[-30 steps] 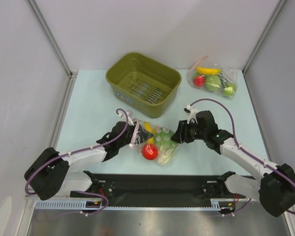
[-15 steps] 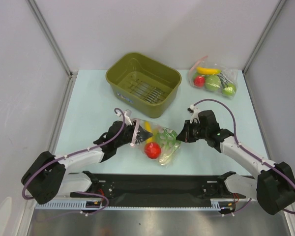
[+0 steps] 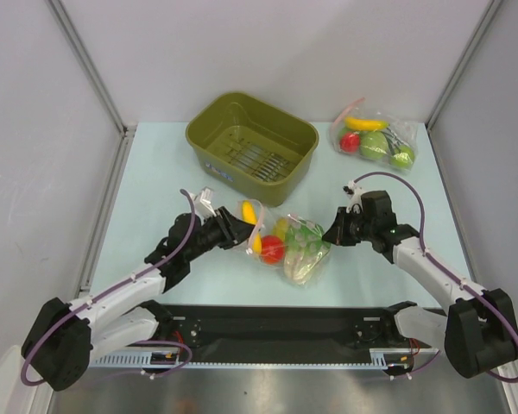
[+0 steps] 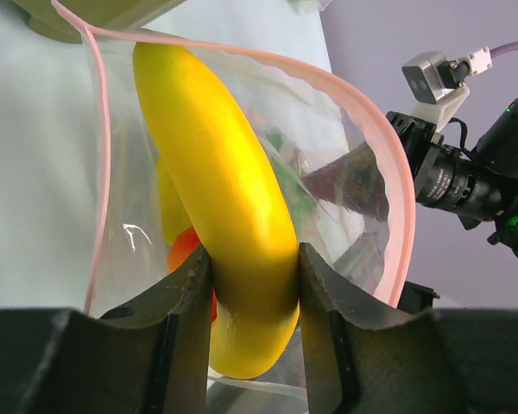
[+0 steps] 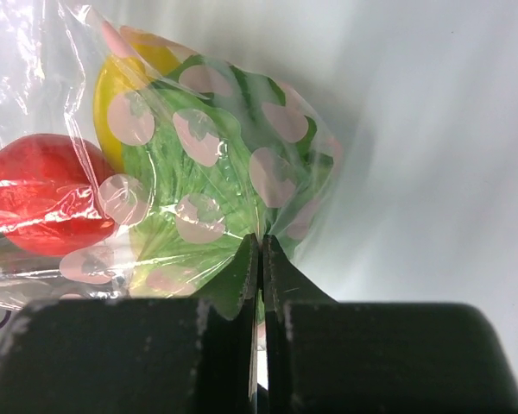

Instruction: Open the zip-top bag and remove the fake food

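The zip-top bag lies between the two arms, its pink zip strip spread open toward the left arm. My left gripper is at the bag's mouth, shut on the yellow banana, which sticks partly out of it. Still inside are a red round fruit, a small yellow piece and the green leafy cabbage. My right gripper is shut on the plastic at the bag's closed end.
An olive-green bin stands just behind the bag. A second clear bag with banana, red and green fruits lies at the back right. Grey walls close off both sides of the table.
The right gripper has shut on the bag's closed end and drawn it to the right. The bag has shifted right and up, and the banana in the left gripper now pokes out of its mouth.
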Motion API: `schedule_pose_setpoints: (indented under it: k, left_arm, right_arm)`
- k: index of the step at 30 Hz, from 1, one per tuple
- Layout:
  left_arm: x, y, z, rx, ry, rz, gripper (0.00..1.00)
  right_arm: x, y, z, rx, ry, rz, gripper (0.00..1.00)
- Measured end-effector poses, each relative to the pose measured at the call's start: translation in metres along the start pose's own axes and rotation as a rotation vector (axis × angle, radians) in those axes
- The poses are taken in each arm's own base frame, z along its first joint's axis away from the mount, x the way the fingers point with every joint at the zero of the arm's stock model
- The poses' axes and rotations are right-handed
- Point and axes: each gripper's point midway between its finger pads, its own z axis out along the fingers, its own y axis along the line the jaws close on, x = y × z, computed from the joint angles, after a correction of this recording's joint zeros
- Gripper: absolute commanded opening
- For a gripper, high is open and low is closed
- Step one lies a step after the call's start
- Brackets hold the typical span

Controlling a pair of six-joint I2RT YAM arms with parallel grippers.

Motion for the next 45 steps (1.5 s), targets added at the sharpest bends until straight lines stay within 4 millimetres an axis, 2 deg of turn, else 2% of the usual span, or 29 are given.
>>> schedule_pose_setpoints:
  k: [4, 13, 22, 26, 32, 35, 38, 45]
  left_arm:
    - [0.000, 0.001, -0.005, 0.011, -0.001, -0.020, 0.21]
    - [-0.024, -0.028, -0.026, 0.109, -0.071, -0.016, 0.21]
    - [-0.036, -0.041, -0.043, 0.118, -0.090, -0.002, 0.24]
    - [-0.057, -0.059, -0.054, 0.122, -0.129, 0.056, 0.26]
    - [-0.103, -0.086, -0.062, 0.114, -0.230, 0.165, 0.26]
    - [-0.122, -0.090, -0.054, 0.095, -0.256, 0.202, 0.26]
    - [-0.140, -0.096, -0.035, 0.084, -0.258, 0.237, 0.26]
    - [-0.168, -0.083, 0.035, 0.031, -0.213, 0.280, 0.26]
  right_arm:
    - [0.001, -0.002, 0.002, 0.004, 0.005, 0.000, 0.00]
    - [0.000, -0.008, 0.002, 0.028, 0.002, -0.011, 0.00]
    - [0.000, -0.009, 0.002, 0.033, 0.002, -0.013, 0.00]
    - [0.000, -0.010, 0.001, 0.038, 0.000, -0.013, 0.00]
    - [-0.001, -0.011, 0.001, 0.039, -0.001, -0.013, 0.00]
    - [-0.001, -0.011, 0.001, 0.040, -0.001, -0.012, 0.00]
    - [-0.001, -0.012, 0.001, 0.043, -0.003, -0.011, 0.00]
    - [-0.002, -0.012, 0.000, 0.043, -0.006, -0.011, 0.00]
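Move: The left hand already grips the banana, its lower end still in the bag's mouth, which lies about 2 cm to the right and 3 cm below. It goes to the green bin, whose middle is roughly 28 cm straight ahead, some 4 cm lower. The red fruit sits about 7 cm right and 1 cm back, the lettuce about 17 cm right and 2 cm back, both some 7 cm down. From the right hand the bin is about 27 cm ahead, 22 cm left and 3 cm up. Keeping its grip on the banana, the left hand lifts it up out of the bag's mouth, at first nearly straight up with a slight drift back and to its left, about 16 cm in all, the fingertips tipping up some 20 degrees. Near the top it swings forward about 13 cm towards the bin, easing back to the right and just starting to sink, while the right hand stays almost in place and keeps the lettuce end of the bag pinched down. ##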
